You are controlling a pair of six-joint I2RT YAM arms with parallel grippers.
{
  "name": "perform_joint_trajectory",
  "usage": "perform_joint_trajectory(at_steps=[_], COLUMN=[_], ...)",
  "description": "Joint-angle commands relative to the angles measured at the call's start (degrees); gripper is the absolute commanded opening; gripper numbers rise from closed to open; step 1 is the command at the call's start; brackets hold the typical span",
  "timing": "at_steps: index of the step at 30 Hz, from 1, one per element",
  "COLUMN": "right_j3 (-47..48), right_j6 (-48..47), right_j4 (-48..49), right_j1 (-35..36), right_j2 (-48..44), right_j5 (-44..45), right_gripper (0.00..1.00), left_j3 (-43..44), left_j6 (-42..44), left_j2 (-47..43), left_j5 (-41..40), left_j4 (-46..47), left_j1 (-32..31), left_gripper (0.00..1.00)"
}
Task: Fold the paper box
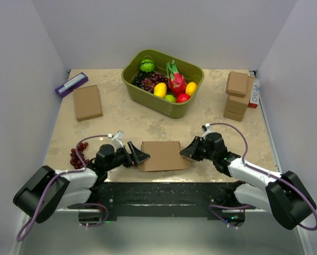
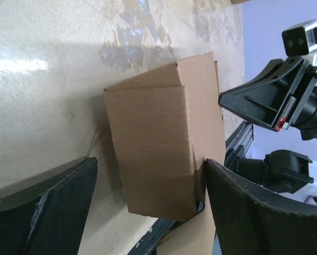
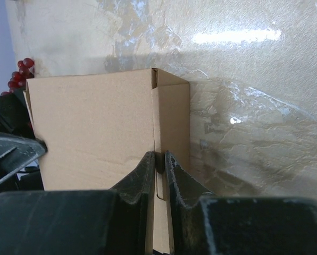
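Observation:
The paper box (image 1: 163, 155) lies near the table's front edge between both arms, a plain brown cardboard piece folded into a shallow box. My left gripper (image 1: 139, 154) is at its left end, open. In the left wrist view the box (image 2: 158, 138) stands between the spread fingers (image 2: 254, 212); the one finger touches a flap, the other stands apart. My right gripper (image 1: 184, 153) is at the box's right end. In the right wrist view its jaws (image 3: 159, 155) are pinched on the thin cardboard edge at the corner of the box (image 3: 89, 133).
A green bin (image 1: 148, 98) of toy fruit stands at the back middle. A flat brown box (image 1: 88, 102) and a purple item (image 1: 71, 84) lie back left. Small brown boxes (image 1: 237, 95) are stacked back right. Red grapes (image 1: 78, 154) lie by the left arm.

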Motion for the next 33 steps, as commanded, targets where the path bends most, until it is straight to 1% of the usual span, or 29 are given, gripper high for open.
perform_joint_trajectory(at_steps=[1, 4, 5, 7, 8, 9, 10, 12, 13, 15, 16, 17, 18, 19, 21, 22, 24, 25, 27, 28, 29, 31, 32, 33], right_j3=[-1.26, -0.91, -0.65, -0.21, 0.58, 1.11, 1.81, 4.79, 6.11, 9.98, 11.03, 13.13, 14.02, 14.9, 17.71, 18.68, 21.67, 22.55, 24.22, 24.75, 25.97, 27.65, 30.27, 31.51], right_j6=[-4.27, -5.06, -5.24, -5.94, -6.38, -6.82, -8.04, -9.54, -11.55, -13.75, -16.29, -17.62, -19.2, -22.26, -25.61, -27.72, -29.49, -30.11, -30.46, -30.73, -30.99, -31.17, -30.91, -30.64], right_j4=[-10.67, -10.94, -10.94, -10.94, -12.42, -13.13, -13.57, -16.45, -17.69, -20.85, -21.3, -21.66, -21.66, -21.75, -22.45, -23.15, -25.86, -26.4, -26.93, -26.93, -27.02, -27.81, -28.86, -30.96], right_j1=[-0.84, -0.93, -0.93, -0.84, -0.84, -0.84, -0.93, -0.84, -0.84, -0.67, -0.23, 0.38, 1.17, 4.05, 9.06, 15.79, 22.85, 29.15, 34.81, 40.32, 43.08, 49.57, 51.0, 52.32], right_j2=[1.73, 1.2, 1.2, 0.94, 0.76, 0.59, 0.41, -0.99, -1.78, -5.19, -6.43, -8.01, -10.2, -11.27, -12.33, -12.16, -10.94, -9.27, -7.16, -6.1, -2.87, 1.53, 6.08, 8.65], right_j5=[7.08, 7.52, 7.52, 7.52, 7.7, 8.05, 8.74, 9.45, 9.8, 10.16, 10.07, 9.98, 10.07, 10.85, 13.22, 20.72, 27.35, 33.91, 39.22, 41.77, 47.37, 52.76, 57.14, 58.92], right_gripper=[0.0, 0.0, 0.0, 0.0, 0.0, 0.01, 0.07, 0.14, 0.26, 0.41, 0.57, 0.65, 0.7, 0.77, 0.8, 0.84, 0.89, 0.92, 0.92, 0.94, 0.95, 0.99, 0.99, 0.99], left_j3=[-3.23, -0.68, -0.15, 0.99, 1.25, 1.95, 2.31, 2.92, 3.1, 4.06, 4.59, 5.12, 6.34, 6.88, 8.37, 8.81, 10.04, 10.39, 11.1, 11.19, 11.28, 11.45, 11.54, 11.54], left_j6=[-1.77, -1.86, -1.77, -1.77, -1.69, -1.51, -1.42, -1.51, -2.12, -2.13, -2.13, -2.13, -2.13, -2.04, -1.78, -1.34, -0.11, 0.68, 3.4, 4.8, 5.34, 6.57, 6.66, 6.75], left_j2=[4.41, 6.09, 6.18, 6.0, 5.83, 5.65, 5.65, 6.09, 6.26, 7.4, 7.93, 8.28, 9.16, 9.6, 11.0, 11.36, 12.24, 12.24, 11.28, 10.75, 10.23, 8.99, 8.73, 8.29], left_j5=[1.74, 1.83, 1.74, 1.22, 0.95, 0.69, 0.69, 0.95, 1.82, 2.97, 4.36, 5.33, 6.48, 8.92, 11.83, 14.98, 18.6, 20.09, 23.53, 25.19, 25.99, 28.53, 29.42, 30.38], left_j4=[9.75, 11.16, 11.08, 10.55, 8.98, 8.1, 7.48, 6.42, 6.59, 6.07, 5.72, 5.02, 4.75, 4.23, 2.56, 1.86, -1.13, -2.88, -8.24, -9.91, -12.89, -15.45, -17.47, -18.18], left_j1=[-1.86, -3.09, -3.27, -3.45, -3.36, -3.36, -3.45, -3.36, -3.36, -3.27, -3.19, -2.75, -2.31, -1.87, 0.41, 1.38, 4.1, 5.07, 7.62, 8.32, 9.63, 10.7, 11.83, 12.37], left_gripper=[0.83, 0.76, 0.7, 0.61, 0.54, 0.52, 0.5, 0.45, 0.44, 0.41, 0.41, 0.4, 0.4, 0.4, 0.4, 0.4, 0.4, 0.4, 0.39, 0.39, 0.39, 0.4, 0.4, 0.4])
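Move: The paper box lies between the hands, lid down and its rounded front flap still out: its middle is about 9 cm right of the left hand and 1 cm ahead, slightly lower. From the right hand it is some 8 cm left, about level fore and aft, 2 cm lower; the front flap sits 5 cm nearer the robot than that hand and 8 cm left. The grapes are about 25 cm left of the left hand, 2 cm ahead. The box's left end is clamped by the left gripper, which edges right and partly closes, one finger over the lid edge, the other low on the end panel, then keeps its grip while turning about 10 degrees clockwise and tipping down. The right fingers, shut at the box's right end, stay briefly, then open wide and come free, rising about 12 cm, swinging left and back over the front flap and starting down. ##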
